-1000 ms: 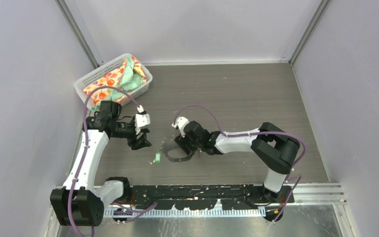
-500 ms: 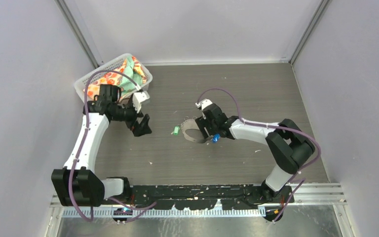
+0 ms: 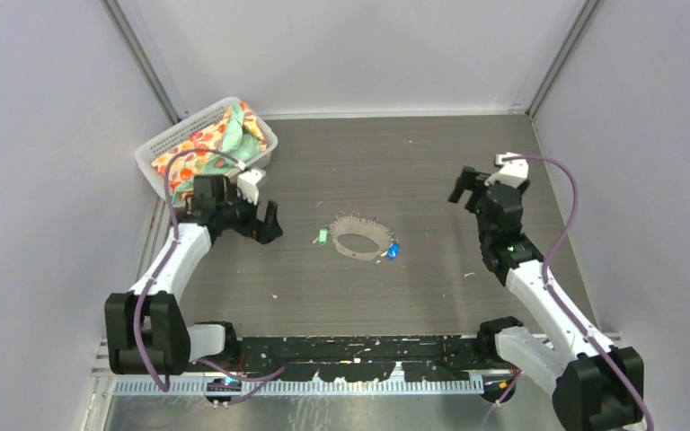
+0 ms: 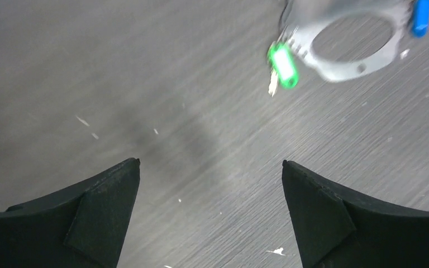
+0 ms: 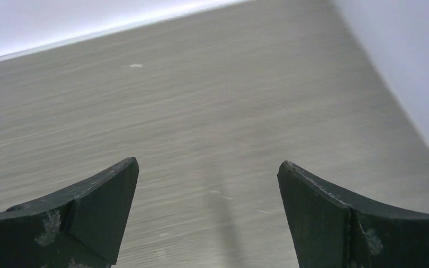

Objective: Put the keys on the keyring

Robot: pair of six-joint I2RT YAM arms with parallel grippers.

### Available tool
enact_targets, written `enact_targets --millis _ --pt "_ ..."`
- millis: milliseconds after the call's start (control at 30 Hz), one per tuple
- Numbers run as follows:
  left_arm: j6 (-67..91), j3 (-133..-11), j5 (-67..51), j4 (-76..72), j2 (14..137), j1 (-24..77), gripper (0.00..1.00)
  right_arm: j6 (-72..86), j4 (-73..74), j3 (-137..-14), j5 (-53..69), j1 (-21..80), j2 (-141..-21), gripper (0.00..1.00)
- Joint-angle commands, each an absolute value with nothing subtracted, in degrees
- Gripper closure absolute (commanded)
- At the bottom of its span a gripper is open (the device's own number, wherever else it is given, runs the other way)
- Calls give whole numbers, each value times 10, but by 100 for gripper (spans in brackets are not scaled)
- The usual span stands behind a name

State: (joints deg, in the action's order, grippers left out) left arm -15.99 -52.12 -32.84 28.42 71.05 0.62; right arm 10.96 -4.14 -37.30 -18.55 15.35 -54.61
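The grey keyring lies flat on the table's middle, and nothing holds it. The green-tagged key sits at its left edge and the blue-tagged key at its lower right; both touch the ring. Whether they are threaded on it I cannot tell. My left gripper stands open to the left of the ring. In the left wrist view the keyring, the green key and the blue key lie beyond my open left gripper. My right gripper hovers open far to the right, and the right wrist view shows only bare table past the open right gripper.
A white mesh basket of patterned cloth stands at the back left, close behind the left arm. Grey walls enclose the table on three sides. Small white specks dot the dark wood-grain surface.
The right arm let go of the ring, swung away to the far right and opened fully. The left gripper opened wide and moved lower. The ring and keys now rest mid-table.
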Motion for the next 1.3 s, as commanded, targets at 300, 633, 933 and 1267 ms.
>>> enact_targets --millis 300,633,933,1267 --pt "-100 -199 -277 -374 736 -39 0 166 -297 -230 -235 -47 -651 0" --pt "-7 -154 -182 -612 868 -42 0 147 -543 -170 -193 -45 -825 0" --pt "-8 -207 -135 -550 891 -23 0 108 -546 -202 -166 -25 -892 0" --pt "-8 -204 -134 -550 888 -23 0 105 -551 -197 -167 -22 -888 0"
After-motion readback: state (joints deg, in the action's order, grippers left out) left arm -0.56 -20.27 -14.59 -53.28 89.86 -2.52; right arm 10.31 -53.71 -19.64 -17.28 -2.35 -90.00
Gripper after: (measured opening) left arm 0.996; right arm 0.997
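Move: The keyring, a flat metal collar, lies free on the table, about 23 cm to the left hand's right, level with it and some 14 cm lower. Of its neighbours, the green key tag is about 13 cm right and 1 cm ahead of that hand, the blue one 31 cm right and 3 cm back; the basket is roughly 22 cm ahead and 20 cm left. From the right hand the keyring lies some 24 cm left, 3 cm back and 21 cm below. The keyring and its tags are left alone as both empty, wide-open hands draw off sideways to rest. The right sweeps out rightward, then sinks about 16 cm, turning somewhat clockwise; the left drops quickly, then eases forward and left towards the basket, swinging counter-clockwise and tipping its fingers up some 25 degrees. ##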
